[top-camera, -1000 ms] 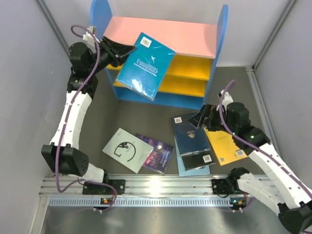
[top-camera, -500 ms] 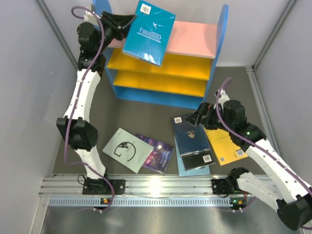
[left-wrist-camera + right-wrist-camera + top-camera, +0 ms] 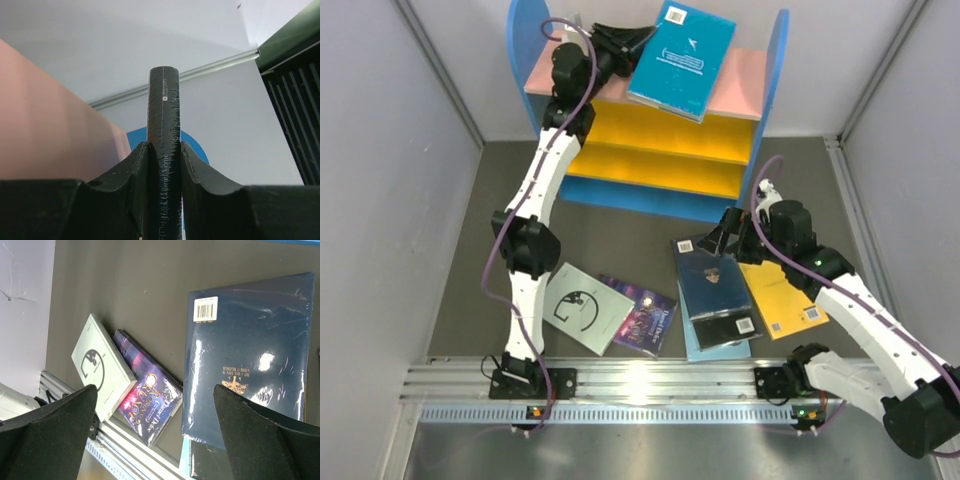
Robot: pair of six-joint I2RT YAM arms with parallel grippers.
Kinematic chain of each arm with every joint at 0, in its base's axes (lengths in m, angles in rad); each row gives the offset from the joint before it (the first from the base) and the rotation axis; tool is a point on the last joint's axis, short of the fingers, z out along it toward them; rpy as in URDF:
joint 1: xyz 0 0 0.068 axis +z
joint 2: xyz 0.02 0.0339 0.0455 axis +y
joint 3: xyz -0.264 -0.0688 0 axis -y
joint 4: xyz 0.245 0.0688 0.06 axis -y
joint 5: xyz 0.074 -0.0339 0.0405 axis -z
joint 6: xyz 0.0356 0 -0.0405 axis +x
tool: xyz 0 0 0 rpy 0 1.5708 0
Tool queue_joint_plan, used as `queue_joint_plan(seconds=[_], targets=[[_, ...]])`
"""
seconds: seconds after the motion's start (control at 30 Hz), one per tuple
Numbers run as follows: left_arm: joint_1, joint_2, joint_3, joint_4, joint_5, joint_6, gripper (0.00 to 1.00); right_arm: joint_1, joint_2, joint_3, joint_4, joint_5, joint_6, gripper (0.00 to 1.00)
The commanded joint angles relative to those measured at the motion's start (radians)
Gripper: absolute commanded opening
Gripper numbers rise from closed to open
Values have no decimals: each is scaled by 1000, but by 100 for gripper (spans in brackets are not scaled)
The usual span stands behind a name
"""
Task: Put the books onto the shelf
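My left gripper [image 3: 627, 40] is shut on the spine of a teal book [image 3: 682, 58] and holds it over the pink top board of the shelf [image 3: 743, 88]. In the left wrist view both fingers [image 3: 135, 165] press the dark spine [image 3: 163, 100]. My right gripper [image 3: 725, 240] hangs open above the far end of a dark navy book [image 3: 712, 282], nothing between its fingers. That navy book [image 3: 250, 355] tops a stack. A yellow-orange book [image 3: 782, 300] lies to its right. The pale mint book [image 3: 582, 308] and purple galaxy book [image 3: 642, 316] lie near the front left.
The shelf's blue side panels [image 3: 776, 80] rise above the pink board; two yellow boards [image 3: 660, 165] sit below. A light blue book [image 3: 692, 345] shows under the navy stack. Grey walls [image 3: 390, 150] close in both sides. A metal rail [image 3: 650, 380] runs along the front.
My left arm has swung the teal book up and to the right, from in front of the shelf's left side to above the pink top. The right gripper stayed almost in place.
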Motion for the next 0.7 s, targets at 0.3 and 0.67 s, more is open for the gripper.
queue_joint_plan(seconds=[0.3,0.67], targets=[[-207,-17,40,-156,-270,219,34,-13,-2,0,57,-21,3,100],[-238,-91,23,-184,-593,397,99,-15,-58,-8,44,-21,14,100]])
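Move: Between the left hand's closed fingers is the blue book, its middle some 6 cm to the right and 3 cm nearer the base. Its spot on the right part of the pink top shelf lies about 12 cm right of this hand, 4 cm back and 9 cm below. The blue right side panel is roughly 22 cm right and 3 cm back. From the right hand, that spot is about 28 cm ahead, level sideways, 20 cm up. Carrying the already gripped blue book to the right above the pink top shelf, towards the right side panel, the left hand travels about 9 cm, easing back some 3 cm and slightly down. There its fingers spread wide and let go of the book; the hand then rises 2 to 3 cm while turning some 15 degrees counter-clockwise. ##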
